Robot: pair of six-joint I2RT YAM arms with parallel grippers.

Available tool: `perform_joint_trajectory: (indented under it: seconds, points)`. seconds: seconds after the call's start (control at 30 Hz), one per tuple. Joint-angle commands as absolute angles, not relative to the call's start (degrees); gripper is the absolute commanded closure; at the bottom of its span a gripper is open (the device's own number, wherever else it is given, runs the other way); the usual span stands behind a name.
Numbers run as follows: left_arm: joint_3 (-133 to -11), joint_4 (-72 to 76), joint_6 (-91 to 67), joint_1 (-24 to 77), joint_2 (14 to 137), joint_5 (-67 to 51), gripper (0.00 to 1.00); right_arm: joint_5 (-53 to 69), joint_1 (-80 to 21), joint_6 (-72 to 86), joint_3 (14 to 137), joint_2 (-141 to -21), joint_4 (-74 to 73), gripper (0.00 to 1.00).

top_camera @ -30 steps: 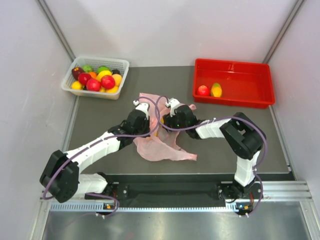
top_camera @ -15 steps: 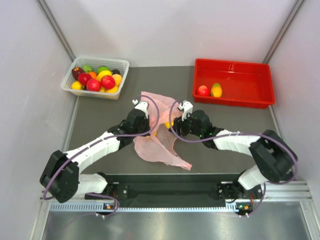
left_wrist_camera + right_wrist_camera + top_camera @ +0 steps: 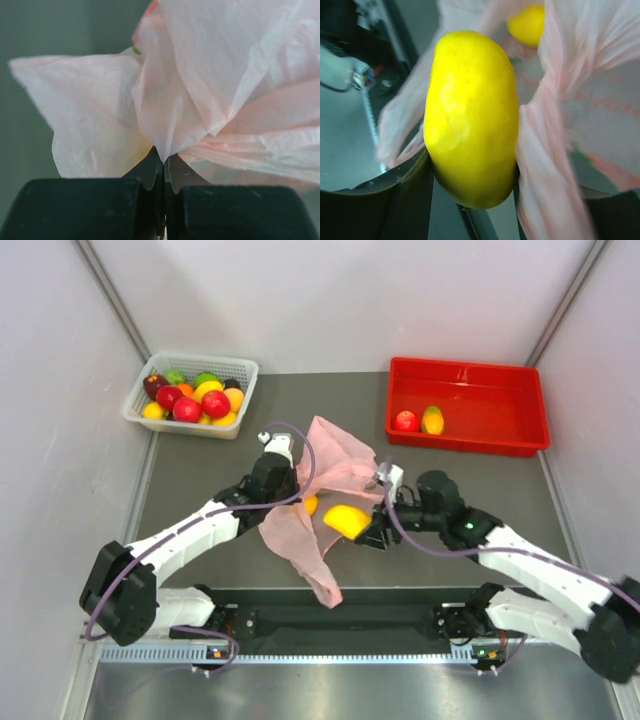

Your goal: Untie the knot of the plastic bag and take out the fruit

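Observation:
The pink plastic bag (image 3: 318,480) hangs in the middle of the table, lifted and stretched. My left gripper (image 3: 287,472) is shut on a pinch of its film (image 3: 165,135). My right gripper (image 3: 362,528) is shut on the large yellow oval fruit (image 3: 346,521), held just outside the bag's right side; it fills the right wrist view (image 3: 471,117). A small yellow-orange fruit (image 3: 311,504) still sits inside the bag, also in the right wrist view (image 3: 527,24). A red apple (image 3: 406,421) and a mango (image 3: 432,420) lie in the red tray (image 3: 480,390). No knot shows.
A white basket (image 3: 240,375) with a pile of several red, yellow and green fruits stands at the back left. The red tray is at the back right. Grey walls close in both sides.
My right gripper drew back to the right and toward me, pulling the yellow oval fruit out of the bag. The bag rose and stretched upward in my left gripper.

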State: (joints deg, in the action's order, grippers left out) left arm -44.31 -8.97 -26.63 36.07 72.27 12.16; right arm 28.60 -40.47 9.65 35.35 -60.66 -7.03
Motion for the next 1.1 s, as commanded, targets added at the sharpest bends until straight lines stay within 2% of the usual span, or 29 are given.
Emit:
perform_joint_trajectory:
  seconds: [0.0,0.13,0.2,0.3,0.43,0.53,0.77,0.97,1.03,1.07]
  points:
    - [-46.6,-6.8,-27.9,35.6,72.5,14.1,1.00,39.9,-40.2,10.0,35.4,-48.5,-4.4,1.00]
    - [-45.9,-6.2,-28.1,35.5,71.8,14.0,1.00,38.0,-39.5,12.2,35.9,-37.2,-0.5,1.00]
    - [-45.6,-6.2,-28.0,35.3,71.5,14.1,1.00,34.1,-38.0,13.1,37.3,-35.3,1.2,1.00]
    - [-45.4,-6.2,-28.2,35.1,71.1,14.0,1.00,32.5,-36.0,13.1,39.8,-36.4,0.2,1.00]
    - [-45.3,-6.7,-28.2,34.9,70.6,15.6,1.00,32.3,-35.3,11.9,42.5,-45.8,-7.3,1.00]
    - [-44.9,-7.5,-28.0,34.7,70.2,16.9,1.00,31.3,-34.5,14.5,41.3,-47.6,-4.4,1.00]
    - [-43.7,-10.9,-28.4,33.4,68.6,20.6,1.00,28.7,-29.0,24.3,35.2,-39.8,9.9,1.00]
    - [-42.8,-15.4,-30.6,30.1,66.3,23.4,1.00,17.6,-23.9,24.7,35.1,-32.0,5.6,1.00]
    - [-42.8,-17.0,-31.6,28.5,65.5,24.6,1.00,17.0,-21.5,23.5,35.9,-32.2,1.0,1.00]
    - [-42.6,-18.0,-32.1,26.5,65.0,24.7,1.00,20.5,-20.0,22.6,36.9,-33.0,0.2,1.00]
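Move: The red tray, where the mango already in the right hand is to go, has its middle about 36 cm ahead of that hand, 25 cm to its right and 12 cm lower. The orange fruit still in the bag is some 12 cm ahead and 11 cm left, 11 cm below; the red fruit in the tray is 33 cm ahead, 10 cm right, 11 cm below. From the left hand the tray is about 24 cm ahead, 41 cm right, 11 cm lower. The mango, with a strand of bag still caught beside it in the right fingers, is raised fast about 12 cm, first edging back, then coming forward and finally swinging right, away from the left hand; its fingers tip up and turn clockwise, some 20 degrees each. The left hand keeps its pinch on the bag, swings right and back again, then rises about 6 cm in all. ##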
